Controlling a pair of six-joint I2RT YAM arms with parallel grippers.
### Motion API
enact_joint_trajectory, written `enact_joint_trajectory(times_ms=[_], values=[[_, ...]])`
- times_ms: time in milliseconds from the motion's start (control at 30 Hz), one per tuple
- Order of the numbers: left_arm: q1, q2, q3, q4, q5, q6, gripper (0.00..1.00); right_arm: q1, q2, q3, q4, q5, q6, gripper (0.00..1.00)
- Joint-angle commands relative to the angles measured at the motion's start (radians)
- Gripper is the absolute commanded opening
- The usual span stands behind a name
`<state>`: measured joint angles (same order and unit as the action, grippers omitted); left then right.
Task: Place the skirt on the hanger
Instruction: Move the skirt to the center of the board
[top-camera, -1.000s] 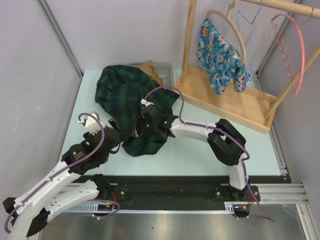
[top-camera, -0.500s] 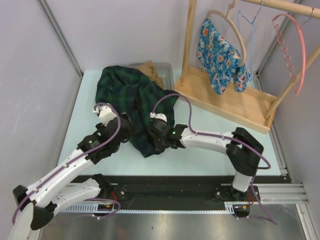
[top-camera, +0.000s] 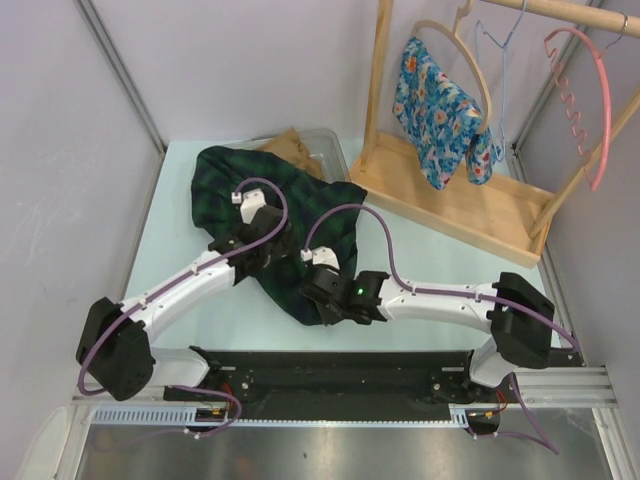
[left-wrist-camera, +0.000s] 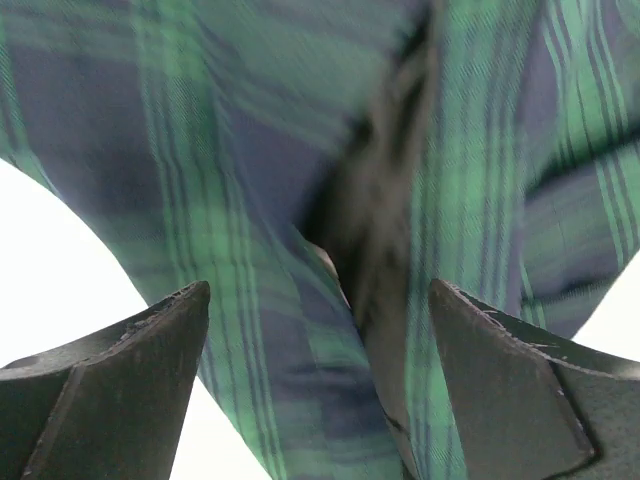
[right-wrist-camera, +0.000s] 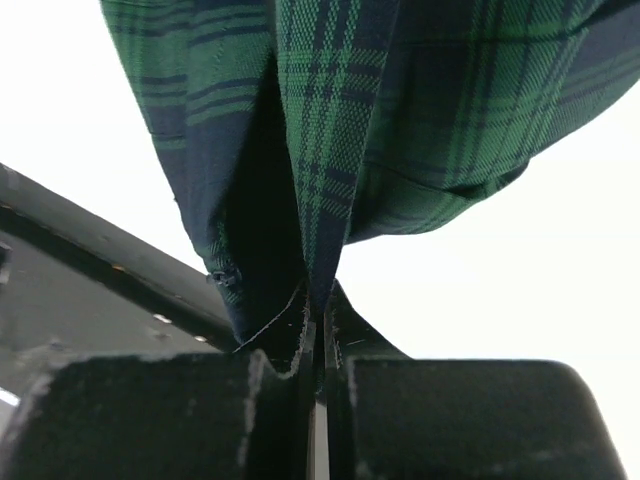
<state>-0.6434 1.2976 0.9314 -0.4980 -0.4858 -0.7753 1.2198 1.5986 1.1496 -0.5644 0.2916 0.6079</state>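
Observation:
The dark green plaid skirt (top-camera: 215, 180) lies crumpled on the pale table, from the back left toward the middle. My right gripper (top-camera: 318, 300) is shut on the skirt's near edge. In the right wrist view a fold of the skirt (right-wrist-camera: 400, 110) runs down between the closed fingers of the right gripper (right-wrist-camera: 318, 315). My left gripper (top-camera: 268, 245) hovers open over the middle of the skirt. Its view shows the left gripper (left-wrist-camera: 320, 300) with plaid cloth (left-wrist-camera: 250, 250) close below its spread fingertips. A wooden hanger (top-camera: 455, 50) on the rack carries a floral garment (top-camera: 435, 110).
The wooden rack (top-camera: 460, 205) stands at the back right with a blue wire hanger (top-camera: 503, 60) and a pink hanger (top-camera: 592, 100). A clear bin (top-camera: 330, 140) holding tan cloth (top-camera: 285, 142) sits behind the skirt. Grey walls close in on both sides.
My right gripper has shut on the skirt's edge and drawn it toward the near side. The left arm has reached further right and back, over the skirt.

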Motion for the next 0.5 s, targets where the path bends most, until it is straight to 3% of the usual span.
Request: enact_joint_trajectory(times_ms=[0, 333, 433, 467], values=[[0.096, -0.044, 0.014, 0.107, 0.024, 0.057, 0.92, 0.004, -0.048, -0.04, -0.061, 0.014, 0.02, 0.0], [0.182, -0.087, -0.049, 0.237, 0.148, 0.14, 0.74, -0.039, -0.078, -0.073, -0.048, -0.011, 0.024, 0.0], [0.188, -0.066, -0.026, 0.236, 0.154, 0.166, 0.63, -0.046, -0.078, -0.076, -0.048, -0.011, 0.026, 0.0], [0.192, -0.061, -0.016, 0.224, 0.151, 0.174, 0.53, -0.048, -0.08, -0.079, -0.046, -0.012, 0.026, 0.0]])
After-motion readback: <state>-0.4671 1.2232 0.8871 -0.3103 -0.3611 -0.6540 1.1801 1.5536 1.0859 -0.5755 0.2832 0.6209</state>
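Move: Just over the skirt, the left hand has the middle of the cloth about 5 cm ahead, 2 cm to its left and 6 cm below; the storage box lies some 16 cm ahead of that hand. The right hand already holds a fold at the skirt's near end. From the right hand, the middle of the board is about 13 cm ahead and 2 cm right, and the wooden rack's base about 22 cm ahead and 25 cm right. Rising about 3 cm and reaching forward and left some 4 cm over the skirt, the left hand then eases slightly right as its fingertips tip up a little and the wide-open fingers close by roughly a third; contact with the cloth can't be seen. The right hand keeps its pinch on the skirt's near end and draws it about 2.5 cm to the right. ##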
